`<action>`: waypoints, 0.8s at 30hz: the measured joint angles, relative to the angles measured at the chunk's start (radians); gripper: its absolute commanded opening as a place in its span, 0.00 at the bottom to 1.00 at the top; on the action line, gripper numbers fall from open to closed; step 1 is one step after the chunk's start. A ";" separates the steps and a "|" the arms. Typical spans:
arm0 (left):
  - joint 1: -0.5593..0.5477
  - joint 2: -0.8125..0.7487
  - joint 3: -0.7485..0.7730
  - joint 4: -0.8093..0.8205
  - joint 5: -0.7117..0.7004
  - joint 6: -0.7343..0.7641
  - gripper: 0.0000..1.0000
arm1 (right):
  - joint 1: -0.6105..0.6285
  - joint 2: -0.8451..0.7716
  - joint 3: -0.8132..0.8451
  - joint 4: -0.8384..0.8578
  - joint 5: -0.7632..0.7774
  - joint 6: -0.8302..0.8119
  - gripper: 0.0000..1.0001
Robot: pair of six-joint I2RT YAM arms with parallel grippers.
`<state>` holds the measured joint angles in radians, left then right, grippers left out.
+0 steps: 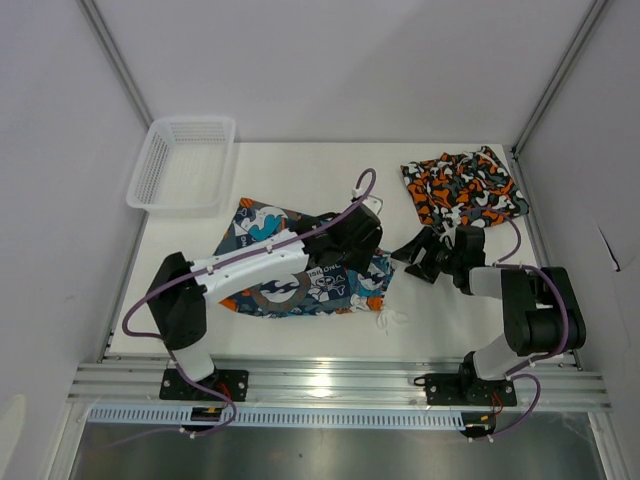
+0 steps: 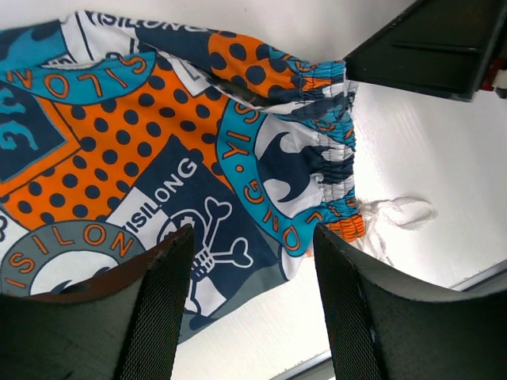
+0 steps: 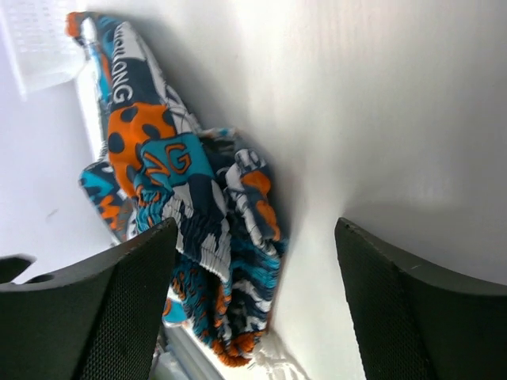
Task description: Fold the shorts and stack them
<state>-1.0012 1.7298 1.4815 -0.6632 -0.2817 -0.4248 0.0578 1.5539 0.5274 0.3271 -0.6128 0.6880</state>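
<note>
The blue-teal, orange and white cartoon-print shorts (image 1: 285, 285) lie flat on the white table (image 1: 330, 180), partly under my left arm. In the left wrist view the shorts (image 2: 158, 150) fill the frame, with the gathered waistband on the right and a white drawstring (image 2: 400, 212) trailing off it. My left gripper (image 1: 352, 262) (image 2: 253, 269) hovers open over their right part with nothing between its fingers. My right gripper (image 1: 415, 255) (image 3: 257, 269) stands open just right of the waistband (image 3: 210, 229), holding nothing. The camouflage shorts (image 1: 462, 188) lie folded flat at the back right.
A white mesh basket (image 1: 185, 160) sits at the back left corner of the table. Grey walls and metal frame posts close in the sides and back. A metal rail (image 1: 340, 378) runs along the near edge by the arm bases.
</note>
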 measured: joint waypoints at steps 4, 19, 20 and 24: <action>0.020 0.000 -0.051 0.030 0.031 0.000 0.64 | -0.001 0.000 -0.062 0.120 -0.051 0.056 0.86; 0.055 0.133 -0.075 0.194 0.101 -0.004 0.67 | -0.026 0.089 -0.220 0.536 -0.132 0.264 0.86; 0.056 0.150 -0.058 0.198 0.102 -0.004 0.67 | -0.025 0.098 -0.220 0.554 -0.135 0.267 0.86; 0.062 0.198 -0.026 0.233 0.096 -0.024 0.70 | -0.019 0.122 -0.227 0.609 -0.138 0.287 0.85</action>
<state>-0.9394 1.9282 1.4551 -0.4297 -0.1860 -0.4484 0.0383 1.6756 0.3004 0.9360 -0.7506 0.9752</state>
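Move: Some 4 cm ahead of the left hand, 6 cm to its right and 11 cm below lies the far corner of the blue shorts' waistband; the drawstring lies about 11 cm back and 8 cm right of that hand. From the open right hand, close to the table, the same corner is roughly 4 cm left, 1 cm back and 2 cm lower, with the folded camo shorts about 14 cm ahead and 13 cm right. Sinking about 7 cm towards the waistband's far corner, the open left hand first goes nearly straight down, then slants forward and right some 3 cm each. Beside that corner the right hand, also open, eases back and left about 2 cm while rolling some 15 degrees, so that its fingers lie flatter and point more to the left. ##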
